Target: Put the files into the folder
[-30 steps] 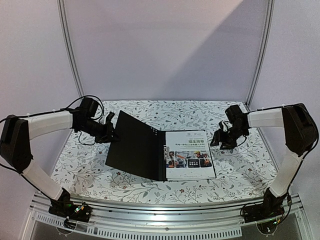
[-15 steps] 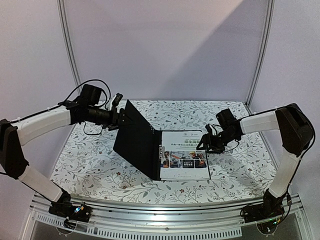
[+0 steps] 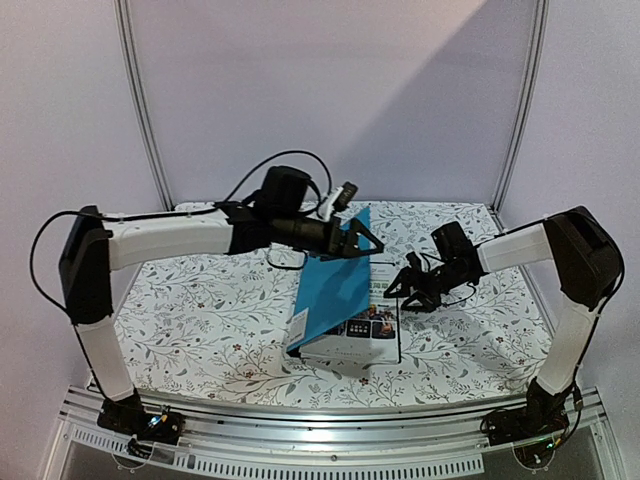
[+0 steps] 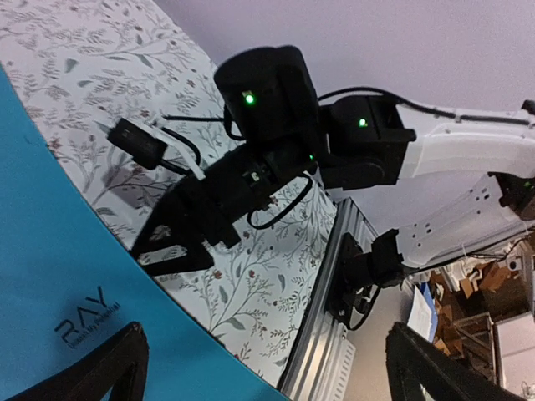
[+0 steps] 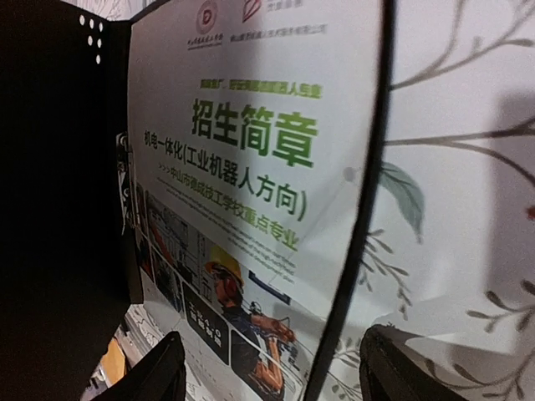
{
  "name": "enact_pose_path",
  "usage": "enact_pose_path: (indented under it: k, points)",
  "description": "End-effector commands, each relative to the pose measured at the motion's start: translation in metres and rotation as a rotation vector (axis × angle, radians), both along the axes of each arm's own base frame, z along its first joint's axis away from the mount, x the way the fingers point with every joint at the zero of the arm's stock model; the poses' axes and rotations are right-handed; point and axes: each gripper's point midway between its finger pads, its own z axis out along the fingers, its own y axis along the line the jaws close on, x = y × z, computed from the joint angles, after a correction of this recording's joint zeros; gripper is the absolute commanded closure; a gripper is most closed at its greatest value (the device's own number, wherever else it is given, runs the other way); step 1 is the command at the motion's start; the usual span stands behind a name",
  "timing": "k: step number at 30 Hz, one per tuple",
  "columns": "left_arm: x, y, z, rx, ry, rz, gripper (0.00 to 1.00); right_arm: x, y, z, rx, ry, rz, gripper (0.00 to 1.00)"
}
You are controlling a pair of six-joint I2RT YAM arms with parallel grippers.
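The folder (image 3: pixel 335 285) lies mid-table with its teal cover tilted over to the right, partly closed. Below the cover, the files (image 3: pixel 378 322) show their colourful brochure sheet. My left gripper (image 3: pixel 362 238) hovers open at the cover's upper edge and holds nothing. In the left wrist view the teal cover (image 4: pixel 58 276) fills the lower left, between and under the wide-open left gripper (image 4: pixel 259 380). My right gripper (image 3: pixel 412 288) is open at the folder's right edge. In the right wrist view the right gripper (image 5: pixel 267 384) straddles the black folder edge (image 5: pixel 359 209), over the brochure sheet (image 5: pixel 251 192).
A floral cloth (image 3: pixel 200 310) covers the table. A metal rail (image 3: pixel 300 440) runs along the near edge with both arm bases on it. Two slanted metal posts (image 3: pixel 140 100) stand at the back against purple walls.
The left gripper swung the folder's cover up and over to the right, then opened and let it go. The right gripper moved left to the folder's right edge.
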Motion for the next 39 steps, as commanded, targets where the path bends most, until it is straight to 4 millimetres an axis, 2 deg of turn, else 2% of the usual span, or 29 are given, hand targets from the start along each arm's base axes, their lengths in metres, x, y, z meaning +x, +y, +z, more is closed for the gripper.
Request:
enact_pose_path:
  k: [1, 4, 7, 9, 12, 15, 19, 24, 27, 33, 36, 39]
  points:
    - [-0.012, -0.05, -0.032, 0.063, -0.007, -0.062, 0.01, 0.012, -0.039, 0.016, -0.081, -0.063, -0.122, 0.3]
    - [0.004, -0.049, -0.021, 0.088, -0.059, -0.037, 0.01, 0.017, -0.062, 0.027, -0.189, -0.122, -0.171, 0.3]
    - [0.033, -0.02, -0.005, 0.13, -0.151, 0.053, 0.0, 0.018, -0.075, 0.035, -0.258, -0.175, -0.177, 0.3]
    - [0.05, 0.006, -0.005, 0.175, -0.181, 0.115, 0.0, 0.017, -0.077, 0.034, -0.269, -0.187, -0.175, 0.3]
    - [0.07, 0.049, -0.028, 0.269, -0.161, 0.223, 0.0, 0.015, -0.07, 0.027, -0.231, -0.168, -0.155, 0.3]
    - [0.076, 0.09, -0.072, 0.43, -0.125, 0.315, 0.0, 0.011, -0.061, 0.016, -0.208, -0.131, -0.138, 0.3]
    - [0.056, 0.122, -0.128, 0.582, -0.054, 0.321, 0.0, 0.009, -0.047, 0.007, -0.222, -0.12, -0.095, 0.3]
    - [0.029, 0.143, -0.168, 0.647, 0.031, 0.309, 0.0, 0.003, -0.03, -0.008, -0.281, -0.101, -0.028, 0.3]
    - [0.016, 0.151, -0.182, 0.665, 0.071, 0.306, 0.01, -0.005, -0.017, -0.022, -0.3, -0.07, 0.013, 0.3]
    - [0.0, 0.16, -0.193, 0.656, 0.103, 0.306, 0.0, -0.019, 0.026, -0.043, -0.297, -0.039, 0.113, 0.3]
    - [-0.001, 0.167, -0.195, 0.677, 0.098, 0.322, 0.0, -0.018, 0.042, -0.042, -0.282, -0.041, 0.135, 0.3]
    - [-0.001, 0.17, -0.196, 0.689, 0.094, 0.326, 0.0, -0.014, 0.046, -0.042, -0.286, -0.048, 0.139, 0.3]
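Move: The half-closed cover leans up to the left hand; its middle is about 10 cm left, 1 cm nearer and 12 cm below. Below that hand, the spine lies some 17 cm left and level, 22 cm down, and the brochure about 3 cm left and level, 23 cm down. From the right hand, the folder's right edge is level sideways, 3 cm back and 2 cm down; the brochure sits 12 cm left, 3 cm back and 2 cm down. Rightwards first, some 6 cm and slightly down with the turning cover, the wide-open left hand then swings forward and back leftwards, dropping about 20 cm to the spine by the label, its fingers tipping 40 degrees further down. The right hand backs 6 cm right and up off the folder's edge, sinks again and pushes the edge left, fingers half open. ##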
